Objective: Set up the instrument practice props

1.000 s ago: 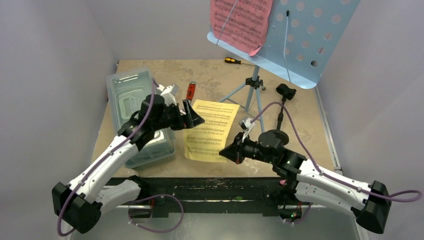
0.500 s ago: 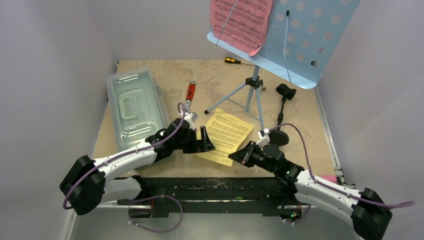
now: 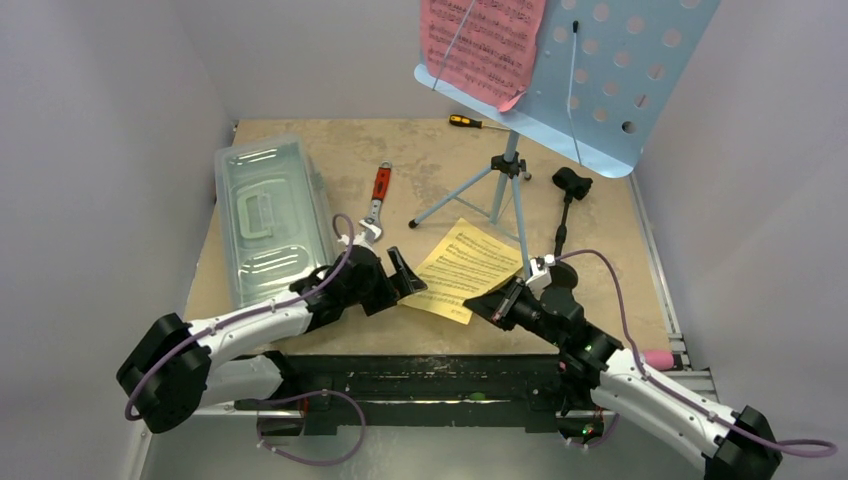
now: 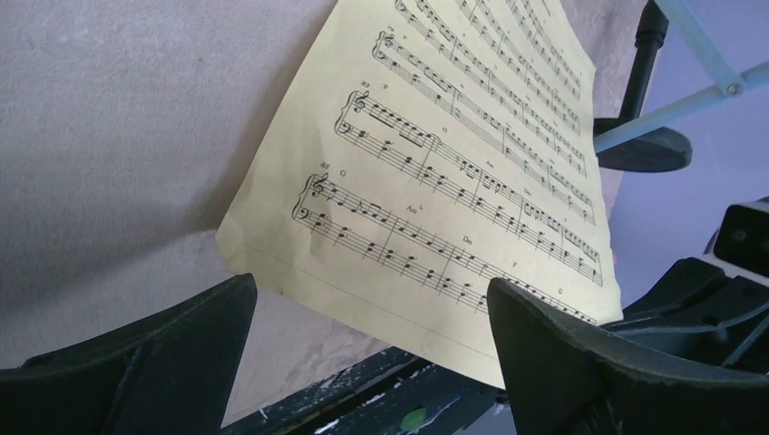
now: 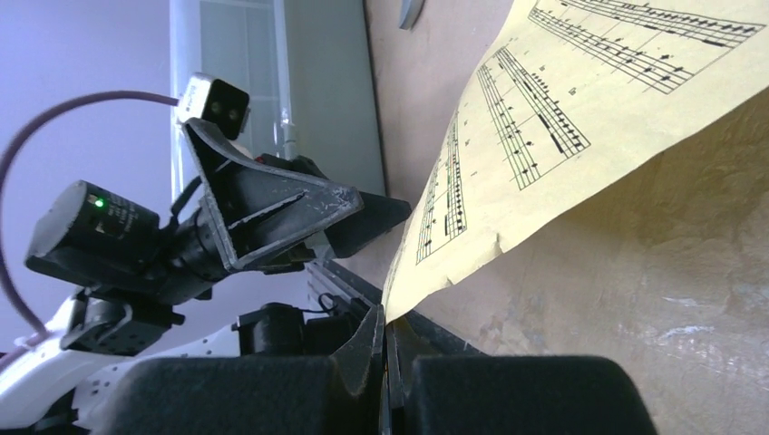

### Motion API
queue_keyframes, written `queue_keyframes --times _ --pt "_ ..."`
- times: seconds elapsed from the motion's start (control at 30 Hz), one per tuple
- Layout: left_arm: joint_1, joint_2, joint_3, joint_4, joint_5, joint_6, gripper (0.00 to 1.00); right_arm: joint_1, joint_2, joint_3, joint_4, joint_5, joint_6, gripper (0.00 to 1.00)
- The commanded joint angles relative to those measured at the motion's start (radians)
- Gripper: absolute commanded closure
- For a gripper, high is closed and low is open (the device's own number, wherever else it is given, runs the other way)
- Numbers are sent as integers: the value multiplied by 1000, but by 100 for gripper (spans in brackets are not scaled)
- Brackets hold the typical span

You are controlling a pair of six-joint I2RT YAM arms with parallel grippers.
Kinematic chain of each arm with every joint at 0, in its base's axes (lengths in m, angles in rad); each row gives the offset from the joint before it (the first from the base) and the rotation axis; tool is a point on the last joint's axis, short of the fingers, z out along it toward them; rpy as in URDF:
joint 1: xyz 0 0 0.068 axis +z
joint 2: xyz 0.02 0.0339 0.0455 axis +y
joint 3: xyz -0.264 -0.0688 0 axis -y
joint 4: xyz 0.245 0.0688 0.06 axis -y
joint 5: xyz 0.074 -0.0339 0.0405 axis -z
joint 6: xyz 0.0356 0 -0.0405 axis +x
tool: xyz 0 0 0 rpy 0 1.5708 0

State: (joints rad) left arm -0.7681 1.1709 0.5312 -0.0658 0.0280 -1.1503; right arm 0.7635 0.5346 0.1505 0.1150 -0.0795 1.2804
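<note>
The yellow sheet-music page (image 3: 468,270) lies tilted on the table with its near corner lifted. My right gripper (image 3: 480,307) is shut on that corner (image 5: 390,308). My left gripper (image 3: 405,280) stands open just left of the page, and its fingers (image 4: 553,344) frame the page's near edge (image 4: 435,172) without touching it. A pink page (image 3: 480,40) rests on the light blue music stand (image 3: 620,90). The black mic stand (image 3: 565,215) rises behind my right arm, and its round base (image 4: 648,149) shows in the left wrist view. The pink toy microphone (image 3: 657,357) lies by the right rail.
A clear lidded box (image 3: 270,220) sits at the left. A red-handled wrench (image 3: 378,195) lies between the box and the tripod legs (image 3: 470,195). A screwdriver (image 3: 470,122) is at the back. The table's near edge runs just under both grippers.
My left gripper has opened the last bit to fully open and moved down. My right gripper has kept its hold and dragged the page to the right, turning it.
</note>
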Motion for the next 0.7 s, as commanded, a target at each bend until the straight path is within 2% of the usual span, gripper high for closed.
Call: queue_keyframes --times 0.0,0.1,0.37,0.47,0.67 --pt "6 -79 -75 45 -60 -224 0 -9 -26 30 10 -20 48 100" --pt "7 -122 -119 122 -49 -315 0 -12 -20 25 46 -33 60 100" --pt "7 -71 -44 95 31 -314 0 -14 -20 14 71 -27 90 100" --pt "7 -64 -69 156 72 -376 7 -13 -7 10 98 -8 97 100" --pt "7 -61 -126 259 78 -468 28 -14 28 14 132 14 103 100"
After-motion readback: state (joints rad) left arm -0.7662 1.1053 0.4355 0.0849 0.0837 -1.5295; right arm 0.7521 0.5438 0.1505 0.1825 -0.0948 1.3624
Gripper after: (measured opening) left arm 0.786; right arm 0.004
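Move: The yellow sheet, still pinched near its near right corner by the right hand, has its middle about 12 cm to the left hand's right, 3 cm ahead and 5 cm below. From that same hand, the wrench lies some 17 cm ahead and 6 cm left, and the nearest tripod foot about 13 cm ahead and 1 cm right, both some 8 cm lower. From the right hand the sheet's middle is about 6 cm ahead, straight in line, and 9 cm below. Upward and then to the right by some 2 cm each, after a tiny shift left, the left hand brings its wide-open fingers in around the yellow sheet's free near-left margin, rolling its left side down with a slight counter-clockwise turn, some 20 degrees altogether, and at the end starts to close. The right hand keeps its pinch and lifts that corner about 1.5 cm. ##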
